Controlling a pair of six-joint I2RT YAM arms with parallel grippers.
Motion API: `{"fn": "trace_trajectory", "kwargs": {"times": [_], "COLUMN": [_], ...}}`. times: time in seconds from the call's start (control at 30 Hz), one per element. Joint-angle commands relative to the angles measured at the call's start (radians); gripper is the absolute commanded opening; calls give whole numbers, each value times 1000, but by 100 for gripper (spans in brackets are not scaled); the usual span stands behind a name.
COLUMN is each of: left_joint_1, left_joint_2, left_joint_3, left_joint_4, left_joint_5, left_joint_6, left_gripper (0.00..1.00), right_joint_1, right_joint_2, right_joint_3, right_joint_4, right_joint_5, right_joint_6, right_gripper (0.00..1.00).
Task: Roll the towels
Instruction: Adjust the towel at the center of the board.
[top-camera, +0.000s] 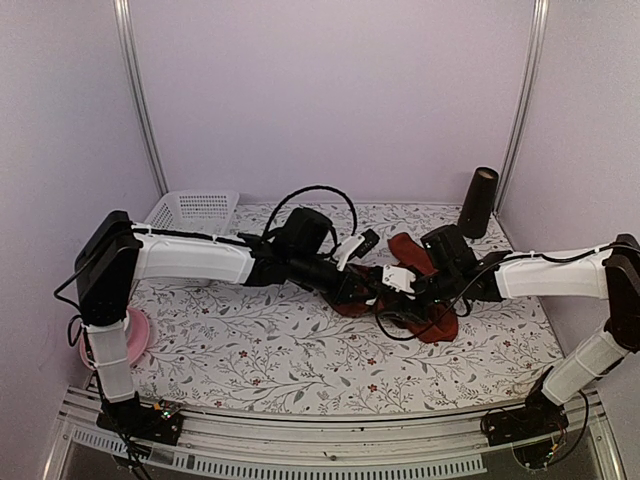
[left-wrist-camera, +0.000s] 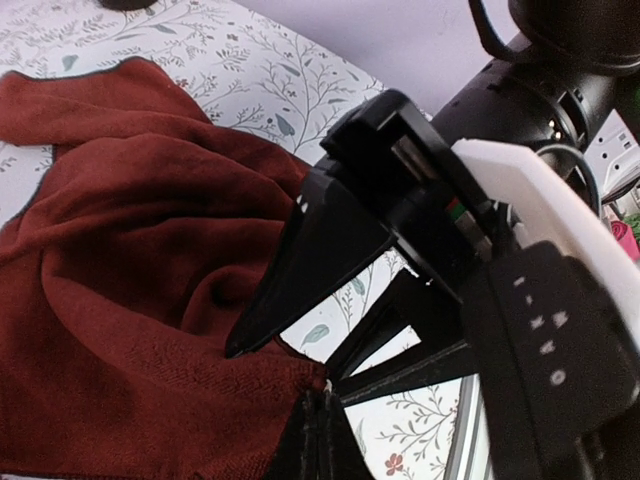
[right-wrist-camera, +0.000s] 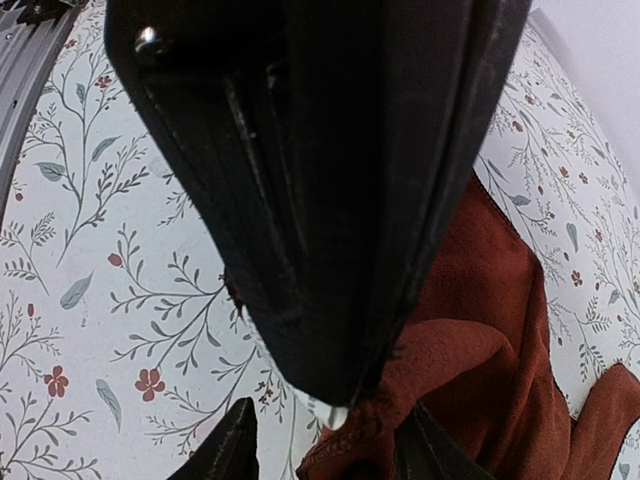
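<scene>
A dark red towel lies crumpled on the flowered table, right of centre, and both arms meet over its left edge. My left gripper is shut on a corner of the red towel; its closed fingertips pinch the hem. The right gripper is open, its two fingers standing apart on either side of that same towel corner. In the right wrist view the left gripper's closed fingers fill the middle. In the left wrist view the right gripper's fingers hang just above the pinched corner.
A white slotted basket stands at the back left. A dark cylinder stands upright at the back right near the wall. A pink dish sits by the left arm's base. Black cables loop over the left arm.
</scene>
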Motion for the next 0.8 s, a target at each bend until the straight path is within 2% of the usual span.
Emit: {"fn": "trace_trajectory", "kwargs": {"times": [0.0,0.1,0.17,0.2,0.33,0.43,0.5,0.7,0.77], "left_joint_1": [10,10,10,9,10,11,12,-17,-48], "left_joint_2": [18,17,18,17,1,-46,-85,-175,-202], "left_joint_3": [-18,-26,-33,-38,-66,-116,-157,-294,-368], "left_joint_4": [44,47,45,43,29,41,76,173,267], "left_joint_5": [28,30,40,39,23,-4,-15,-121,-175], "left_joint_6": [-13,-5,4,11,47,82,110,244,299], "left_gripper": [0,0,0,1,22,51,65,97,97], "right_joint_1": [35,47,47,47,46,42,36,1,-15], "right_joint_2": [36,55,59,56,40,36,37,55,63], "right_joint_3": [39,50,57,57,53,55,61,90,100], "right_joint_4": [22,22,19,20,11,-5,-17,-65,-83], "right_joint_5": [32,62,86,94,98,84,70,35,15], "right_joint_6": [41,43,45,45,31,19,16,23,30], "right_gripper": [37,22,8,4,3,3,3,3,3]}}
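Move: Between the right hand's half-open fingers passes the red towel's near-left corner fold, the part to pinch, about 2 cm to that hand's left and 1 cm lower; the left hand's shut fingers hold this same fold. The rest of the red towel spreads some 6 cm ahead of the right hand, 4 cm to its right and 6 cm below. The dark cylinder stands about 21 cm ahead and 19 cm right of the right hand, at its height. Passing the raised corner fold across: the right hand slips just over 1 cm left and slightly down and shuts on the red towel beside the left fingertips, then keeps its pinch. Only then does the left hand open wide, letting go as it draws off to the left, down and back, about 5 cm in all, rising a little at the end. ##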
